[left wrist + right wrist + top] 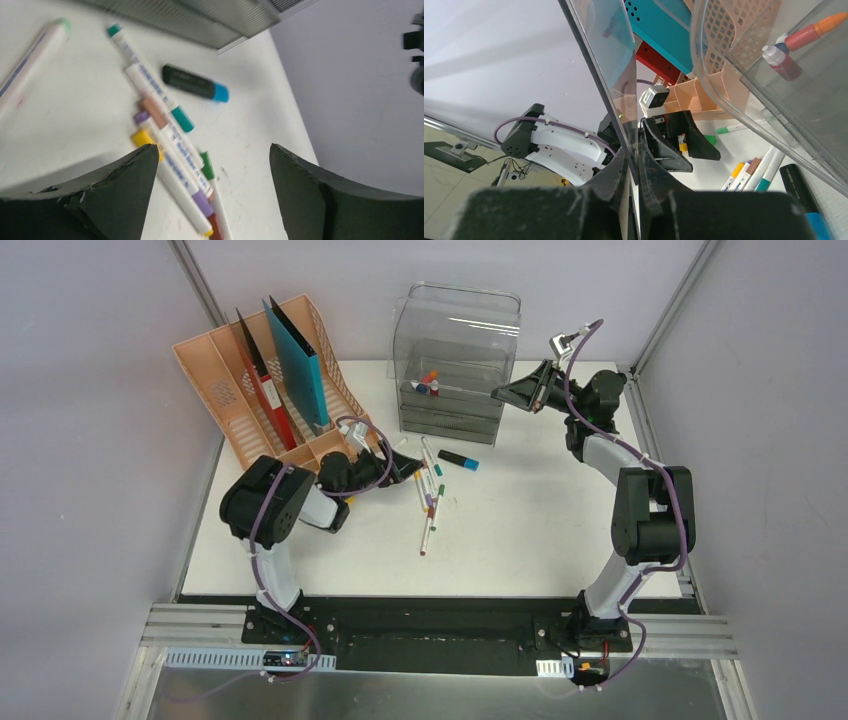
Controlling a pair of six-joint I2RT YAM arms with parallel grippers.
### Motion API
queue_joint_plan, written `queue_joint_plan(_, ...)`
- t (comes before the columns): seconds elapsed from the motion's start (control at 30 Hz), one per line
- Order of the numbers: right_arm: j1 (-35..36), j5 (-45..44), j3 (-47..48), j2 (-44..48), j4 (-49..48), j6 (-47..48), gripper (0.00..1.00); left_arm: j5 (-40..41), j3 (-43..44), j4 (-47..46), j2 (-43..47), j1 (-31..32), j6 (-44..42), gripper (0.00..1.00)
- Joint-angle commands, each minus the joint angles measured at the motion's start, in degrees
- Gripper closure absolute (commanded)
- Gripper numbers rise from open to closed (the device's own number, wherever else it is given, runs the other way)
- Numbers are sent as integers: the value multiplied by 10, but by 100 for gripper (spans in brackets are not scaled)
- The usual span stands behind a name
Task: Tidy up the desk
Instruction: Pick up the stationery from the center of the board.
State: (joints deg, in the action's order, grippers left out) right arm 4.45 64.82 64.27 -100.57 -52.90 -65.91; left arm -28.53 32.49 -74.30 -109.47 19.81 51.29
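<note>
On the white desk [540, 530], several markers [430, 502] lie in a loose pile beside a black highlighter with a blue cap [458, 460]. My left gripper [408, 468] hovers low at the pile's left end, open, with the markers [170, 140] running between its fingers [125, 190] and none clamped. The highlighter [195, 83] lies just beyond them. My right gripper [515, 392] is shut on the thin clear edge of the lifted cover of the grey plastic drawer box [455, 350]. Its jaws [634, 165] pinch that edge.
A peach file rack [230, 390] holding a red folder [262, 380] and a teal folder [300, 360] stands at the back left. Small bottles [428, 383] lie in the box's upper drawer. Grey walls close in on both sides and at the back.
</note>
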Motion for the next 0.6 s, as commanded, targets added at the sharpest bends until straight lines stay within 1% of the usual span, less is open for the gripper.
queue_joint_plan(0.0,11,17,11,15,-6,-19,94,79,-33,174,128,-1,-125,9)
queue_joint_plan(0.03,10,17,12,14,-6,-19,94,104,-33,236,159,0,-152,5)
queue_joint_plan(0.1,11,17,11,11,-6,-19,94,151,-35,342,221,0,-199,1)
queue_joint_plan(0.27,13,18,13,5,-6,-17,94,225,-58,488,372,1,-291,1)
queue_joint_plan(0.4,13,18,13,3,-5,-16,94,275,-76,568,455,1,-344,1)
queue_joint_plan(0.47,13,18,13,1,-4,-15,94,283,-79,601,475,0,-366,1)
queue_joint_plan(0.5,13,18,13,1,-4,-15,94,296,-81,611,481,0,-361,1)
queue_joint_plan(0.57,13,18,12,0,-3,-15,94,287,-88,609,483,0,-362,1)
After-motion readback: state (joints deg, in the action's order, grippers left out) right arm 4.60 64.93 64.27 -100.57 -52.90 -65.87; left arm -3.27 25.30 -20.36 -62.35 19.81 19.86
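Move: The black marker with the green cap lies about 13 cm to the left of the left hand, roughly level with it, and some 6 cm below. The yellow highlighter is about 16 cm left and 3 cm back. The pen bundle sits some 4 cm to the hand's right, and the light-green pen 5 cm left and 8 cm ahead, all on the table. From the right hand, the black marker is roughly 29 cm left, 3 cm back and 25 cm below. The empty left hand swings away from the pen bundle towards the black marker by the tray, about 11 cm left and some 4 cm back, dipping slightly before climbing to end nearly 4 cm higher. Early on its fingers open from about three-quarters to full width, while the wrist rolls its left side up and turns the fingers some 25 degrees counter-clockwise, tipping them a little downward, with nothing touched at the end. ##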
